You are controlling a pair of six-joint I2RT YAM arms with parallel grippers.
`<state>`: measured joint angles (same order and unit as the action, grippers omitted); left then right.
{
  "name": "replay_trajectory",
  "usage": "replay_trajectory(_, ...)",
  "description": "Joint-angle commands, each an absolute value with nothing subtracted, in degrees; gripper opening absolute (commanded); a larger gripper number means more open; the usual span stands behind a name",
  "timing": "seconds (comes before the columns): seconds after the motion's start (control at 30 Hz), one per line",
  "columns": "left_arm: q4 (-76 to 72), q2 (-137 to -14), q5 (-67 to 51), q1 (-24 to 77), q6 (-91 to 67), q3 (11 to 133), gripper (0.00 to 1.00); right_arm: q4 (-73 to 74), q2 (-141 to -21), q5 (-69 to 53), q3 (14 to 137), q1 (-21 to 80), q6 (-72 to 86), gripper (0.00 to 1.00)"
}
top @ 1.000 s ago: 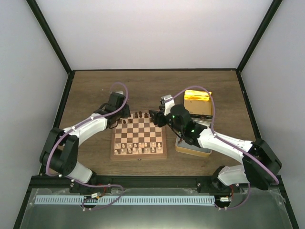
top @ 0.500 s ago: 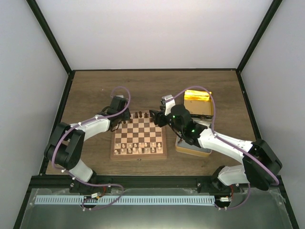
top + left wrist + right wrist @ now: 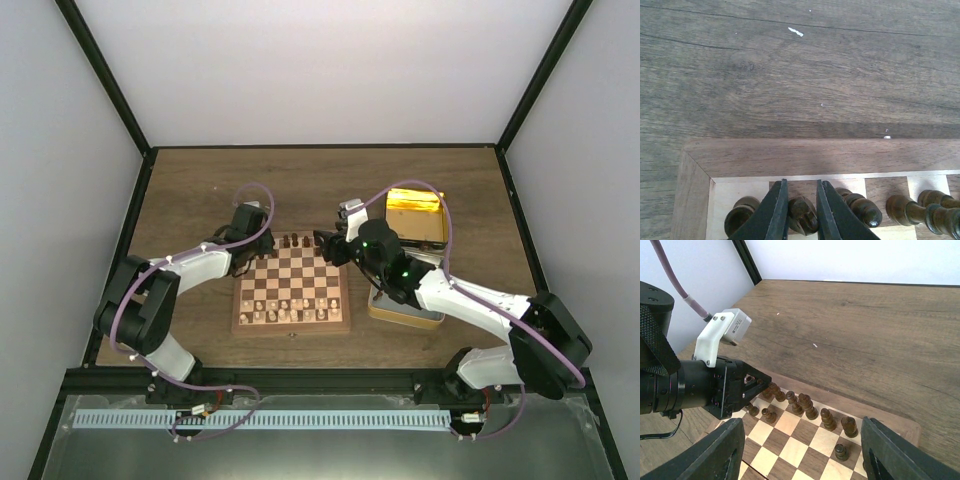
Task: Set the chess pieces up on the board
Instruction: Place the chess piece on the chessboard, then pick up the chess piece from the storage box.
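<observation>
The board (image 3: 290, 328) lies in the middle of the table. Dark chess pieces (image 3: 291, 243) line its far row, and a few dark pawns (image 3: 841, 452) stand one row nearer. My left gripper (image 3: 801, 185) is at the board's far-left corner, shut on a dark knight (image 3: 802, 216) that stands between a rook (image 3: 741, 216) and a bishop (image 3: 861, 208). The right wrist view shows that same left gripper (image 3: 747, 385) low over the corner. My right gripper (image 3: 801, 440) hangs open above the far right part of the board, holding nothing.
Pale chessmen (image 3: 285, 310) fill the board's near rows. A gold tin (image 3: 415, 215) sits at the far right, and a second shallow tin (image 3: 405, 315) lies right of the board under my right arm. Black frame posts edge the table.
The left arm's elbow shifted slightly to the right and its gripper settled at the board's far-left corner. The right arm has not moved.
</observation>
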<state>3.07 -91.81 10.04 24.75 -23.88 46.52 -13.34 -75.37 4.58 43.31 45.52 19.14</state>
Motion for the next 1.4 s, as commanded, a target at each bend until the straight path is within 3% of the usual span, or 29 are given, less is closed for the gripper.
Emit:
replay_trajectory(0.0,3.06,-91.40,9.62,24.87,-24.36,46.53,0.17,-13.63,-74.60,5.36,43.61,45.18,19.58,0.65)
replay_trajectory(0.13,5.14,-89.83,10.01,24.87,-24.18,48.06,0.27,-13.48,-74.40,5.44,43.87,45.17,19.86,0.65)
replay_trajectory(0.43,8.51,-83.69,10.41,24.87,-24.73,50.30,0.31,-12.93,-72.49,13.90,43.77,44.92,21.85,0.65)
replay_trajectory(0.6,10.71,-77.03,9.50,24.87,-24.60,51.27,0.37,1.02,-73.27,16.42,47.64,40.24,28.87,0.62)
replay_trajectory(0.83,9.92,-65.96,6.95,24.74,-21.74,49.15,0.47,22.39,-73.71,10.98,47.26,27.65,40.49,0.45)
replay_trajectory(1.1,5.52,-61.56,-0.07,24.70,-21.66,47.01,0.50,17.36,-76.35,4.32,39.78,21.92,35.68,0.42)
replay_trajectory(1.37,5.28,-60.84,-1.29,24.70,-21.62,45.75,0.51,16.22,-87.81,2.77,43.72,21.36,29.50,0.45)
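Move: The left fingers hold a dark piece on its far-rank square, about 2 cm below them; the corner piece stands 3 cm left, another piece 3 cm right, both level with it. For the right hand, the next piece lies in the open tin, some 18 cm right, 1 cm ahead and 20 cm down; another lies about 8 cm back and 3 cm left of that one, and the gold-lined tin is centred 11 cm beyond it and 7 cm farther right. Left hand opens, releasing the piece, and rises 19 cm; right swings right, sinking 18 cm into the tin. ##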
